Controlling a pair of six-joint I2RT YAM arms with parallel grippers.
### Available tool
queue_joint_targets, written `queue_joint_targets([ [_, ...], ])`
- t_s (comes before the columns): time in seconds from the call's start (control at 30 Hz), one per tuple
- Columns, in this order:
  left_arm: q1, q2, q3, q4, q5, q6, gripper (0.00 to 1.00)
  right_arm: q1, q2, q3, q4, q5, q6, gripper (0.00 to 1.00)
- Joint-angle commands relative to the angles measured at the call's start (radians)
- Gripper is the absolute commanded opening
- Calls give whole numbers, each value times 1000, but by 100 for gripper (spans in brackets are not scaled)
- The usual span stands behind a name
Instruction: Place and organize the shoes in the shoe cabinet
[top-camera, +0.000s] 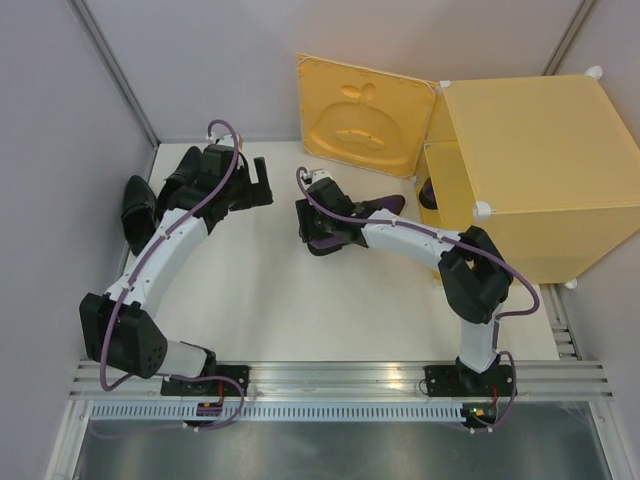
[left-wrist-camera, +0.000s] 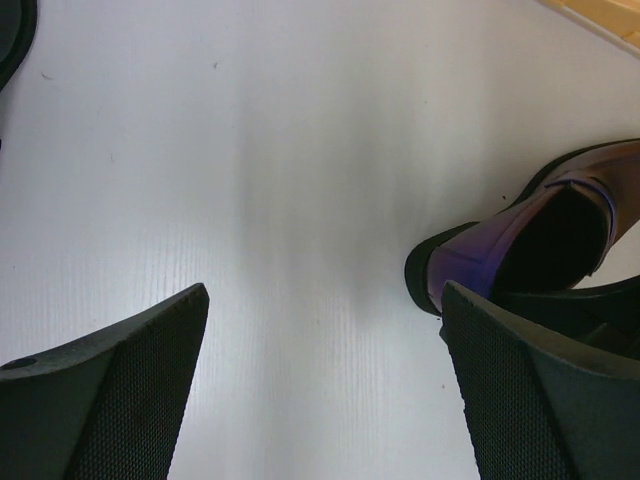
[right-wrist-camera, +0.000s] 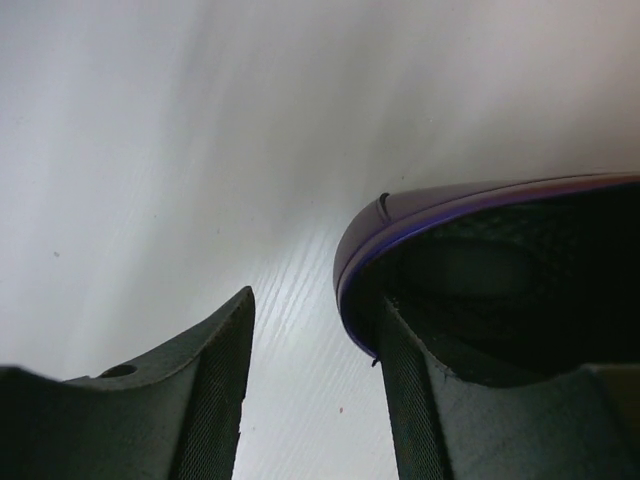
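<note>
The yellow-orange shoe cabinet (top-camera: 530, 170) stands at the back right with its embossed door (top-camera: 360, 115) swung open. One purple shoe (top-camera: 378, 207) lies on the table in front of it, and it also shows in the right wrist view (right-wrist-camera: 470, 210). My right gripper (right-wrist-camera: 318, 300) is open at its heel, with the right finger inside the shoe and the left finger outside. A second purple shoe (top-camera: 428, 192) sits at the cabinet opening. Two black shoes (top-camera: 140, 210) lie at the far left. My left gripper (left-wrist-camera: 325, 290) is open and empty over bare table, left of the purple shoe (left-wrist-camera: 540, 235).
Grey walls close in on the left and at the back. The white table (top-camera: 260, 290) ends at a metal rail (top-camera: 330, 380) in front, where both arm bases sit. A black shoe's edge (left-wrist-camera: 12, 40) shows at the top left of the left wrist view.
</note>
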Motion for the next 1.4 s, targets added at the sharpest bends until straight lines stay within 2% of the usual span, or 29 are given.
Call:
queue_joint_targets([
  [0.0, 0, -5, -4, 11, -39, 52, 100, 6, 51, 65, 6, -17, -8, 56],
  [0.2, 3, -8, -12, 11, -63, 56, 100, 6, 123, 134, -17, 1, -52, 47],
  [0.3, 9, -11, -10, 10, -62, 55, 99, 7, 117, 136, -20, 15, -52, 35],
  [0.37, 12, -17, -10, 10, -60, 55, 99, 4, 103, 124, -24, 36, -52, 23],
  [0.53, 18, -38, -12, 10, -97, 65, 99, -17, 24, 93, -88, 69, -34, 1],
  [0.87, 23, -81, -18, 13, -163, 90, 99, -128, -137, -21, -142, 59, -20, 1],
  [1.37, 23, -91, -19, 11, -191, 107, 99, -295, -148, -24, -199, 44, -158, 1],
])
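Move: The purple shoe on the table has its middle about 12 cm right of the right hand, 5 cm ahead and 5 cm below; its heel rim is just 2 cm ahead and 2 cm down. The cabinet mouth stands some 31 cm right and 6 cm ahead, the open door about 17 cm ahead and 14 cm right. From the left hand, the shoe's middle lies some 24 cm right, 2 cm back and 15 cm lower. The purple shoe's heel rim gets pinched as the right hand eases about 2 cm forward and down and its half-open fingers shut. Keeping that grip, the hand rises a little and carries the shoe some 14 cm right, toe first towards the cabinet mouth, turning clockwise about 12 degrees. The left hand, wide open, drifts 4 cm left towards the black shoes. ##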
